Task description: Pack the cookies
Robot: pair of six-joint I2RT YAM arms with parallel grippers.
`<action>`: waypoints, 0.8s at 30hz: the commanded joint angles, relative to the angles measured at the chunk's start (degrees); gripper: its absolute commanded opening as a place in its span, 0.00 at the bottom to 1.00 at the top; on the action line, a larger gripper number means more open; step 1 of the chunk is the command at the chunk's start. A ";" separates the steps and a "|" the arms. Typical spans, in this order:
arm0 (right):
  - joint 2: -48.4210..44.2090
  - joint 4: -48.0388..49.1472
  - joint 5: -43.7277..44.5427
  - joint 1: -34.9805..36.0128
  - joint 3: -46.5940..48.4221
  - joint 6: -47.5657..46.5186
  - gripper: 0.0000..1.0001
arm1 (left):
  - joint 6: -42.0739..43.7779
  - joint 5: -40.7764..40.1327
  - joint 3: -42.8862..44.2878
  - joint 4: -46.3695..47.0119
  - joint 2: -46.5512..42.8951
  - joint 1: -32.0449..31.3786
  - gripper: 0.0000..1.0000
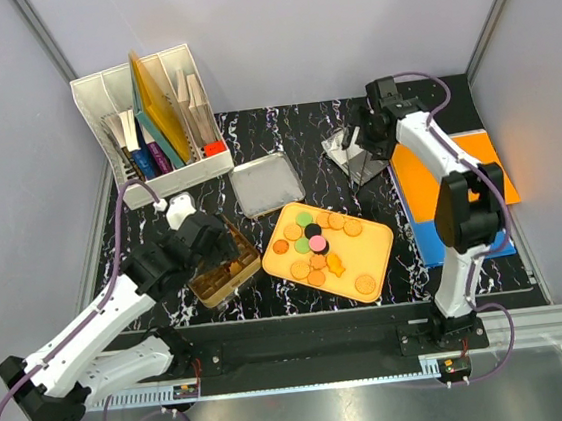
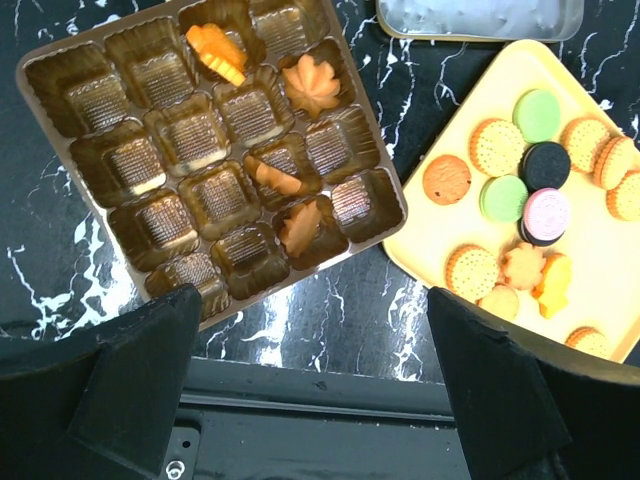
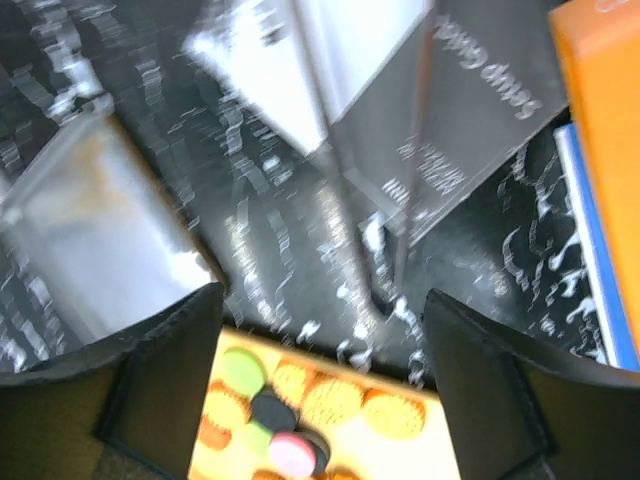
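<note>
The cookies [image 1: 315,242] lie piled on a yellow plate [image 1: 376,251]: tan rounds, two green, one pink, dark ones and orange shaped pieces. The left wrist view shows the same cookies [image 2: 525,190] on that plate [image 2: 590,270]. Beside it sits a brown compartment tray [image 2: 130,165] holding several orange cookies [image 2: 312,85]. My left gripper [image 1: 222,245] hangs over the tray [image 1: 213,283], open and holding nothing [image 2: 312,300]. My right gripper [image 1: 360,147] is at the back by a grey and white booklet. It is open and empty [image 3: 322,300], beyond the plate's far edge [image 3: 391,456].
A silver tin lid [image 1: 266,184] lies behind the plate. A white organizer [image 1: 151,119] with books stands at the back left. Orange and blue boxes [image 1: 449,178] lie at the right. The right wrist view is blurred.
</note>
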 commanded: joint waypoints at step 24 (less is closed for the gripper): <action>-50.01 10.29 -8.76 14.31 -39.72 -0.91 0.65 | 18.28 6.60 41.86 14.60 55.27 21.72 0.72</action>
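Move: The clear lid lies about 25 cm ahead of my left hand, 11 cm to its right and 14 cm below. The box of cookies is only some 6 cm ahead and 3 cm left, the yellow cookie tray 6 cm ahead and 22 cm right. From my right hand the tongs lie about 3 cm ahead, not sideways, 9 cm down. The yellow tray is 21 cm back and 9 cm left, the lid 22 cm left and 3 cm back. I sweep my left hand off the box and forward about 22 cm, drifting a little right, towards the clear lid, still well above the table with the fingers narrowing slightly. Meanwhile I pull my empty right hand back some 20 cm from the tongs, rising 10 cm and veering left; it turns 20 degrees counter-clockwise, tips up, and narrows its fingers a bit, ending over the yellow tray. ##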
